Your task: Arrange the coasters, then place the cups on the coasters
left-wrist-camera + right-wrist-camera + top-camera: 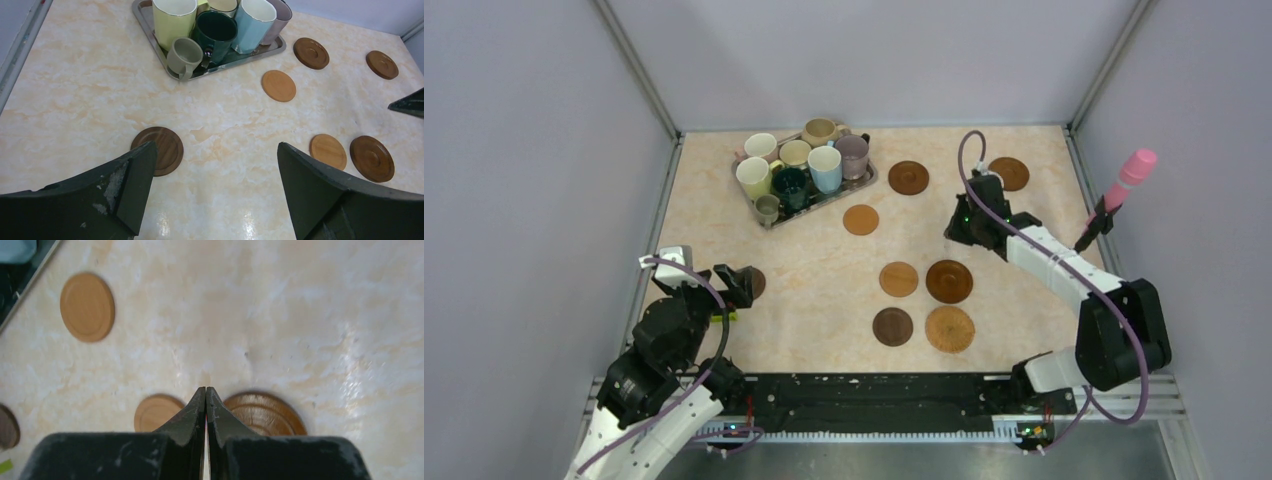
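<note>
Several cups (804,165) stand together on a silver tray (824,204) at the back left; in the left wrist view the yellow-green (172,20), dark teal (215,32), light blue (252,22) and small grey-olive (184,56) ones show. Several coasters lie flat on the table, none with a cup on it: two at the back (908,177) (1009,173), one tan (861,219), a group in the middle (899,279) (949,281). My left gripper (736,285) (215,146) is open and empty beside a dark coaster (162,147). My right gripper (956,228) (205,389) is shut and empty above bare tabletop behind two coasters (155,412) (265,412).
A stick with a pink tip (1136,168) stands by the right wall. Grey walls close in the table on the left, back and right. The tray's near rim (150,37) faces my left gripper. Bare marbled tabletop (814,270) lies between the tray and the middle coasters.
</note>
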Robot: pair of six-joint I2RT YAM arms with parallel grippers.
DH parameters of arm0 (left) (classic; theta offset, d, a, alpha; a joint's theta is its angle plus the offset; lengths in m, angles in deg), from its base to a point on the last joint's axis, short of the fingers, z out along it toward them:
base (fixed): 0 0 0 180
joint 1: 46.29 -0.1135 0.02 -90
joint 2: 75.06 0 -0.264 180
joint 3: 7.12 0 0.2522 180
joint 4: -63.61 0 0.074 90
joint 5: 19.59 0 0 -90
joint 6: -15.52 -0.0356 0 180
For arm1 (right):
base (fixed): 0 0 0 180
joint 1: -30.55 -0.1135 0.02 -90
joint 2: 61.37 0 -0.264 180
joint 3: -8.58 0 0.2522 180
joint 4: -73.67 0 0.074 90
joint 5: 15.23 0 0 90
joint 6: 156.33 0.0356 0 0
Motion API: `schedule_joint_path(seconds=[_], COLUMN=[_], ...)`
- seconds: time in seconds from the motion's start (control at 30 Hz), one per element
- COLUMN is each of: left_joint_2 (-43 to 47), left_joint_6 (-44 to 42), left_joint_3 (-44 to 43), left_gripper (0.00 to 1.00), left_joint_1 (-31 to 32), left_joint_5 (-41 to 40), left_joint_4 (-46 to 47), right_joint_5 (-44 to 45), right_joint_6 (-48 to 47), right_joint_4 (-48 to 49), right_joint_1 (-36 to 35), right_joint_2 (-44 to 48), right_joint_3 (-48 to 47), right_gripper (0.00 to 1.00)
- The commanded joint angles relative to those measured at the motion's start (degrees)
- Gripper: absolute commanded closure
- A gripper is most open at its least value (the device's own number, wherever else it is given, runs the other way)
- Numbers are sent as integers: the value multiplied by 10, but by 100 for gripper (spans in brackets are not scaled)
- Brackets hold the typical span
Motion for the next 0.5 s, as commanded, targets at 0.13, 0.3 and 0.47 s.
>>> schedule_joint_path(seconds=[0.13,0.3,0.47], left_joint_2=[1,1,2], left_joint_6=[0,-2,-1], left_joint_3=[-1,0,0], left_gripper=[5,5,5], left_joint_1=[-1,-1,-1], left_joint_5=[5,4,3], left_joint_4=[19,23,22], right_joint_5=[186,233,248], right_joint_6=[-138,-207,-267], right_joint_4=[122,103,86], right_joint_1=[12,53,91], right_joint_2=[-78,-209,-319], right_joint_3=[-84,-211,-321], right_gripper=[100,100,100])
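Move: The far right brown coaster, the likely aim, lies about 25 cm ahead of the right hand, some 21 cm to its right and 9 cm below. At the same depth below, the far middle coaster is 24 cm ahead and 8 cm left; the brown coaster nearest the hand sits 9 cm straight back; the small orange coaster is 9 cm ahead and 22 cm left. From the left hand the far right coaster is roughly 40 cm ahead, 68 cm right and 24 cm below. The right hand, empty with its fingers still shut, sweeps quickly forward about 15 cm and then more and more to the right, some 8 cm, away from the nearest brown coaster and out over bare table towards the far right coaster, ending between it and the far middle one. It lifts a couple of centimetres early on and sinks back to its starting height, while the wrist rolls some 25 degrees, left side dipping, so the downward-slanting fingers swing from leaning slightly left to slightly right, still clear of the table. ##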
